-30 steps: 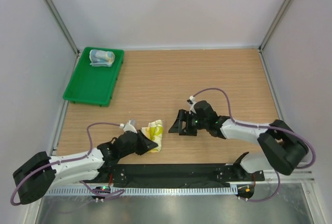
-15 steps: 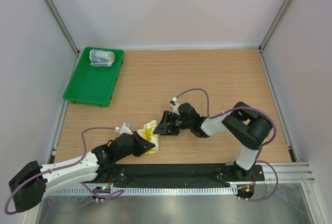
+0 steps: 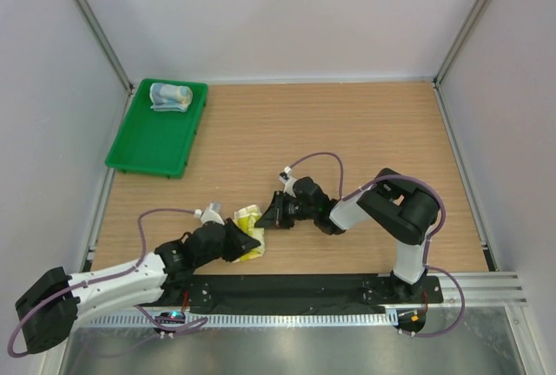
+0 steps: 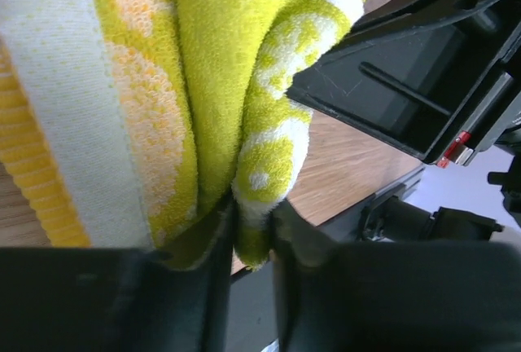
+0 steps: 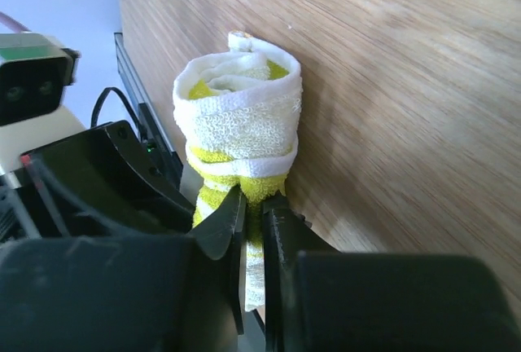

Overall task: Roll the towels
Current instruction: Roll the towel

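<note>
The yellow-green towel (image 3: pixel 249 232) lies rolled near the table's front edge, between both grippers. My left gripper (image 3: pixel 246 241) is shut on its lower fold; the left wrist view fills with the yellow-green towel (image 4: pixel 187 99), pinched between the left gripper's (image 4: pixel 252 230) fingers. My right gripper (image 3: pixel 271 215) is shut on the roll's other side; in the right wrist view the rolled towel (image 5: pixel 240 136) stands above the right gripper (image 5: pixel 254 209), its cloth clamped between the pads. The light blue towel (image 3: pixel 169 96) sits rolled in the green tray.
The green tray (image 3: pixel 156 145) stands at the back left by the wall. A black base rail (image 3: pixel 295 292) runs along the near edge just below the towel. Grey walls close in the left, back and right.
My right arm has swung left to the yellow-green towel and its gripper has shut on it. The left gripper keeps its hold, shifted slightly left.
</note>
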You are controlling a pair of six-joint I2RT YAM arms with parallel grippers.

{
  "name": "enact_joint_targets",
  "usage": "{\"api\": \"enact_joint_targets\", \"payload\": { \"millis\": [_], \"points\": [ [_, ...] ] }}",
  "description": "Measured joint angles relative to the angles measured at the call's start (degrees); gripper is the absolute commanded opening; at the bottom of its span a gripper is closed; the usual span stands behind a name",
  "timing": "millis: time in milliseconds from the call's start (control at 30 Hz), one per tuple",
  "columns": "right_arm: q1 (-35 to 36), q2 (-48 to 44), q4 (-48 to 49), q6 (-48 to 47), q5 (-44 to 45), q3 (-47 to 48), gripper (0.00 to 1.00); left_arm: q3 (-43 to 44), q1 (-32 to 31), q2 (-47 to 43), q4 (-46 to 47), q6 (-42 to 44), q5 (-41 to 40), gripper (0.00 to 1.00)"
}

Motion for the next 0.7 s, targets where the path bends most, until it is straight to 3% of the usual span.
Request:
{"api": "enact_joint_targets", "payload": {
  "millis": [67, 167, 433, 567, 700],
  "points": [
    [0.0, -0.1, -1.1, -0.3, 0.5, 0.1, 0.01, 2.0, 0.0, 1.6, -1.2, 2.1, 0.2, 0.43],
    [0.0, -1.1, -4.8, -1.8, 1.7, 0.6, 0.01, 6.2, 0.0, 4.3, -4.1, 6.2, 0.6, 0.49],
    [0.5, -8.8, -26.7, -11.3, 8.7, 6.0, 0.01, 15.9, 0.0, 7.3, -16.5, 13.6, -0.4, 0.54],
    [0.5, -11.7, -38.9, -15.0, 13.4, 9.6, 0.01, 21.6, 0.0, 7.3, -25.1, 17.4, -3.3, 0.63],
    [0.9, -14.1, -50.1, -16.9, 18.1, 13.2, 0.01, 26.3, -1.6, 8.2, -29.2, 21.5, -7.1, 0.65]
  ]
}}
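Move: Both hands start on the small yellow towel bundle. Its middle lies about 2 cm ahead and 1 cm left of the left hand, at most a couple of cm below it; from the right hand, which grips its right side, the middle is some 4 cm left, 3 cm back and slightly lower. The table's near edge runs about 8 cm behind the left hand. The left fingers open from their pinch and let go of the yellow towel, the hand rising about 5 cm and a little forward while it tips to point more steeply down. The right hand keeps its pinch on the roll and drags it about 6 cm to the right and a touch forward, turning some 30 degrees so that its fingers point down more steeply. ##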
